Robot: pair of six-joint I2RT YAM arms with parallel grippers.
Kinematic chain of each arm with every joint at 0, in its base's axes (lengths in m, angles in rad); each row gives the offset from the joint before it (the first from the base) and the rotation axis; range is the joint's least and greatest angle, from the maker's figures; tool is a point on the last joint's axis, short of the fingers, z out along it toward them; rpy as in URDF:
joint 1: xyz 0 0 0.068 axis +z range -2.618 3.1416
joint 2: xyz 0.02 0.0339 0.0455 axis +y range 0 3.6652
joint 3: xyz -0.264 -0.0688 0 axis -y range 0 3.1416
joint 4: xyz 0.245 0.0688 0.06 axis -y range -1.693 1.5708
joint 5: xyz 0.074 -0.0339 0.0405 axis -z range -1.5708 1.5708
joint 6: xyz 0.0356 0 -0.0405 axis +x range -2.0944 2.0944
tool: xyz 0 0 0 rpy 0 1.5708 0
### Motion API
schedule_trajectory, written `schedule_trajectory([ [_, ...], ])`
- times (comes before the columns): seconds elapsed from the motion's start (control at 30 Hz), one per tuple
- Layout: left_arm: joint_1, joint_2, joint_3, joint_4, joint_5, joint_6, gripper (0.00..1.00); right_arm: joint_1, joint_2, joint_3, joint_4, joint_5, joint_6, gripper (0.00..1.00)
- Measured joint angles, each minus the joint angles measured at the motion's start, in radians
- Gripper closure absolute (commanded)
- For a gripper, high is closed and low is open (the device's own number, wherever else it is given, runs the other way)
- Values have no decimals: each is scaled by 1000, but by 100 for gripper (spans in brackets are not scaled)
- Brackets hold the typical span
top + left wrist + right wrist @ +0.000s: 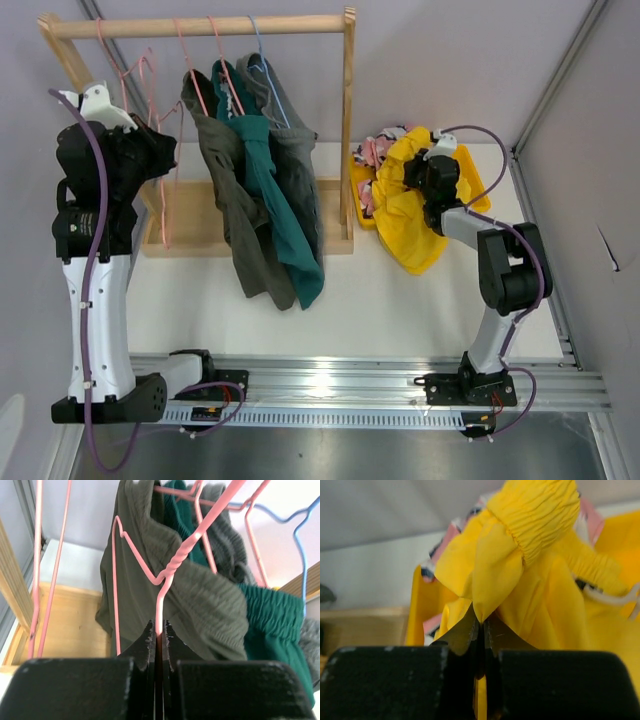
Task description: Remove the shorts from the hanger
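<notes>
Olive green shorts [232,200], teal shorts [285,210] and grey shorts [295,140] hang on hangers from the wooden rod [200,26]. My left gripper [160,152] is shut on a pink hanger wire [159,605], just left of the olive shorts [200,605]. The teal shorts [272,625] and grey shorts [230,545] hang to their right. My right gripper [427,172] is shut on a fold of the yellow shorts [520,555], over the yellow bin [480,180]. The yellow shorts [405,215] drape over the bin's front. Pink patterned shorts [375,150] lie in the bin behind them.
The rack has a wooden base tray [195,228] and an upright post [348,120] between the hanging shorts and the bin. Empty pink hangers [150,90] hang near my left wrist. A blue hanger [300,525] carries the grey shorts. Walls close in at right.
</notes>
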Motion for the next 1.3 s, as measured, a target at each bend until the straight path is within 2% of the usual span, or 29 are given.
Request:
schedule_trajectory([
  [0.07,0,19,32,0,0,1,100,-4,19,-14,-2,-25,41,53],
  [0.1,0,27,47,1,0,2,100,-8,38,-5,-11,-49,68,1],
  [0.27,0,95,171,-19,-9,23,100,-19,59,-21,-31,-136,118,1],
  [0.47,0,243,389,-37,-51,53,100,38,-125,-235,-28,-116,128,1],
  [0.73,63,457,584,-60,-53,59,100,335,-574,-518,-71,9,117,1],
  [0.9,101,562,639,-69,-27,47,100,448,-717,-573,-137,60,102,1],
  [1.03,127,589,638,-83,1,42,100,526,-825,-584,-202,108,71,1],
  [1.13,131,585,626,-80,8,42,90,541,-887,-584,-226,132,49,1],
  [1.27,132,581,602,-74,12,37,60,541,-928,-585,-268,159,32,0],
  [1.3,132,581,597,-74,13,34,57,541,-931,-585,-277,161,31,1],
])
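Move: The yellow shorts are in the right hand's shut fingers; the yellow bin's middle is roughly level with that hand, 4 cm to its right and 14 cm below. The pink shorts lie 7 cm ahead, 5 cm left and 12 cm down; the rack's right post foot is 7 cm back and 14 cm left, 16 cm down. The left hand grips an empty pink hanger; its rail spot is some 18 cm ahead, 7 cm left and 13 cm up, another empty hanger 4 cm left of that spot. The yellow shorts are lowered about 5 cm further into the bin and let go as the right fingers spring wide; that hand then draws back some 27 cm and left, rising past its starting height and turning counter-clockwise. The empty hanger is lifted up and forward by the left hand, carried left over the rail, then lowered onto it as those fingers start to part. ##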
